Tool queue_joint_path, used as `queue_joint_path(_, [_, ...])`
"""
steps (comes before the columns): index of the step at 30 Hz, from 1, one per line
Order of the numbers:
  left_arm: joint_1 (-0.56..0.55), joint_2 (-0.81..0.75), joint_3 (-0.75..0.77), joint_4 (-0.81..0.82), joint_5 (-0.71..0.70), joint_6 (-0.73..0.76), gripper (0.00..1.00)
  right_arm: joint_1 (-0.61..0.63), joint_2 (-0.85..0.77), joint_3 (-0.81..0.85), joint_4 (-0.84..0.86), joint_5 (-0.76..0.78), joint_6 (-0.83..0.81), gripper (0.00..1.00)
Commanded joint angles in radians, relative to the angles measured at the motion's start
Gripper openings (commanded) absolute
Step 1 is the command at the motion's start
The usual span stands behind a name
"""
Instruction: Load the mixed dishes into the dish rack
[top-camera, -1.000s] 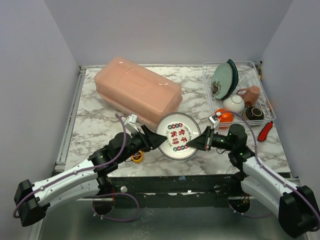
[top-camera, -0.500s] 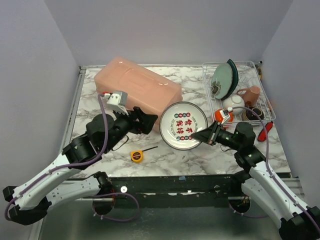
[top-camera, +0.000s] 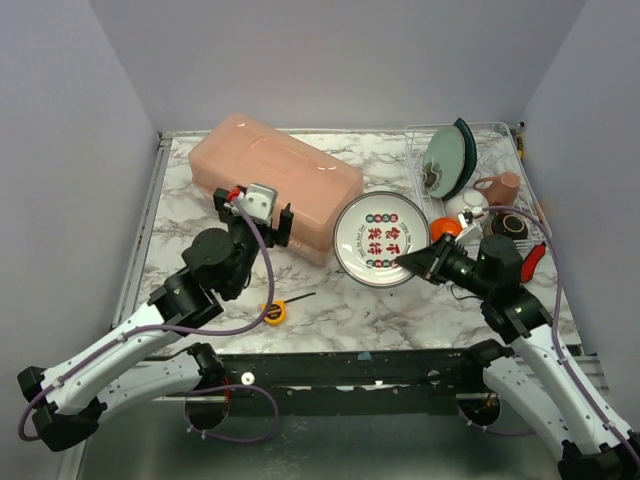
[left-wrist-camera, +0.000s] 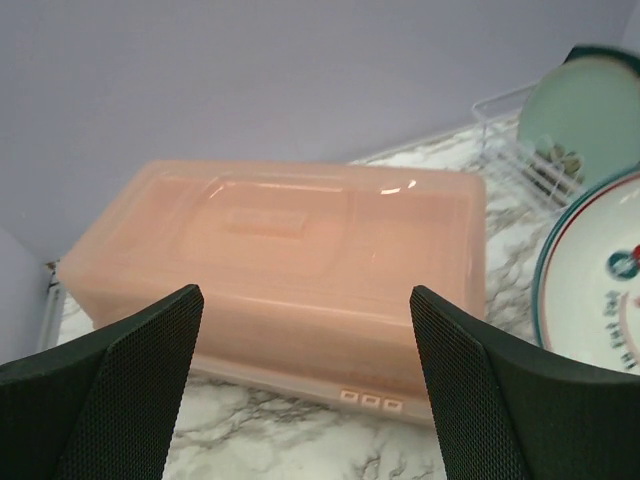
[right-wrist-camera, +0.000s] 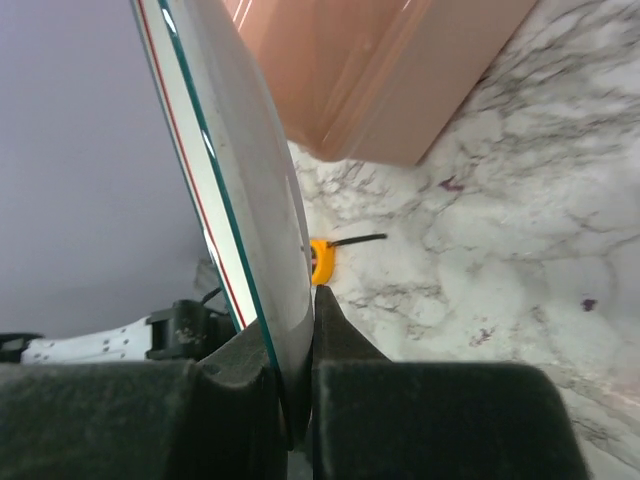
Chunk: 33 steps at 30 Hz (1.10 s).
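My right gripper (top-camera: 410, 262) is shut on the near rim of the round patterned plate (top-camera: 380, 238), which it holds tilted up above the table, just left of the dish rack (top-camera: 515, 135). In the right wrist view the plate (right-wrist-camera: 240, 180) stands on edge between the closed fingers (right-wrist-camera: 345, 340). In the rack are a pale-green plate (top-camera: 443, 158) with a teal plate behind it, a pinkish mug (top-camera: 498, 188), a white bowl (top-camera: 467, 203), an orange bowl (top-camera: 446, 227) and a dark bowl (top-camera: 508, 225). My left gripper (top-camera: 262, 222) is open and empty, facing the pink tub (left-wrist-camera: 290, 250).
The big pink tub (top-camera: 275, 185) lies at the back left. A yellow tape measure (top-camera: 275, 312) sits near the front edge, and it also shows in the right wrist view (right-wrist-camera: 322, 262). A red-handled tool (top-camera: 531, 262) lies right of the rack.
The left gripper let go of the plate, opened wide and drew back left toward the tub. The right gripper took the plate from the left gripper in the air and carried it right toward the rack.
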Motion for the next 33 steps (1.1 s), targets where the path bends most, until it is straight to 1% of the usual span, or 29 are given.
queue_joint_path(1, [0.012, 0.005, -0.059, 0.106, -0.058, 0.12, 0.84, 0.004, -0.001, 0.135, -0.122, 0.182, -0.124, 0.0])
queue_joint_path(5, [0.016, -0.035, -0.119, 0.17, -0.066, 0.154, 0.83, 0.004, 0.025, 0.226, -0.165, 0.342, -0.186, 0.0])
queue_joint_path(7, [0.023, -0.055, -0.158, 0.202, -0.068, 0.144, 0.83, 0.004, 0.05, 0.268, -0.173, 0.42, -0.215, 0.0])
queue_joint_path(10, [0.024, -0.057, -0.17, 0.188, -0.037, 0.127, 0.82, 0.004, 0.127, 0.351, -0.213, 0.587, -0.259, 0.0])
queue_joint_path(13, [0.025, -0.037, -0.163, 0.184, -0.035, 0.133, 0.81, 0.004, 0.214, 0.444, -0.254, 0.756, -0.3, 0.0])
queue_joint_path(15, [0.026, -0.024, -0.163, 0.183, -0.034, 0.134, 0.81, 0.004, 0.269, 0.494, -0.247, 0.859, -0.336, 0.0])
queue_joint_path(20, [0.029, 0.005, -0.179, 0.215, -0.041, 0.164, 0.81, 0.004, 0.447, 0.6, -0.196, 1.01, -0.469, 0.0])
queue_joint_path(26, [0.041, 0.021, -0.18, 0.221, -0.029, 0.161, 0.8, 0.004, 0.646, 0.678, -0.113, 1.092, -0.661, 0.0])
queue_joint_path(30, [0.048, 0.024, -0.186, 0.234, -0.024, 0.162, 0.8, 0.004, 0.753, 0.738, -0.096, 1.228, -0.753, 0.0])
queue_joint_path(33, [0.055, 0.029, -0.185, 0.234, -0.02, 0.159, 0.8, 0.004, 0.799, 0.749, -0.046, 1.277, -0.824, 0.0])
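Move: The printed plate is already pinched by its rim in the right hand; its place is the open slot at the rack's left side, about 30 cm ahead of that hand, 14 right and 8 below. The light green plate stands some 4 cm right of that slot, the white bowl about 22 ahead and 21 right of the hand, the orange bowl about 15 ahead and 16 right. From the left hand the slot lies roughly 25 cm ahead, 44 right and 24 below. The printed plate, still pinched by its rim in the right fingers, is carried about 20 cm forward and 15 cm right to the rack's left side, rising some 7 cm and then sinking about half of that. On the way the wrist swings clockwise some 40 degrees and rolls about 65, left side going down, turning the plate on edge. The empty, open left hand sinks about 4 cm. ##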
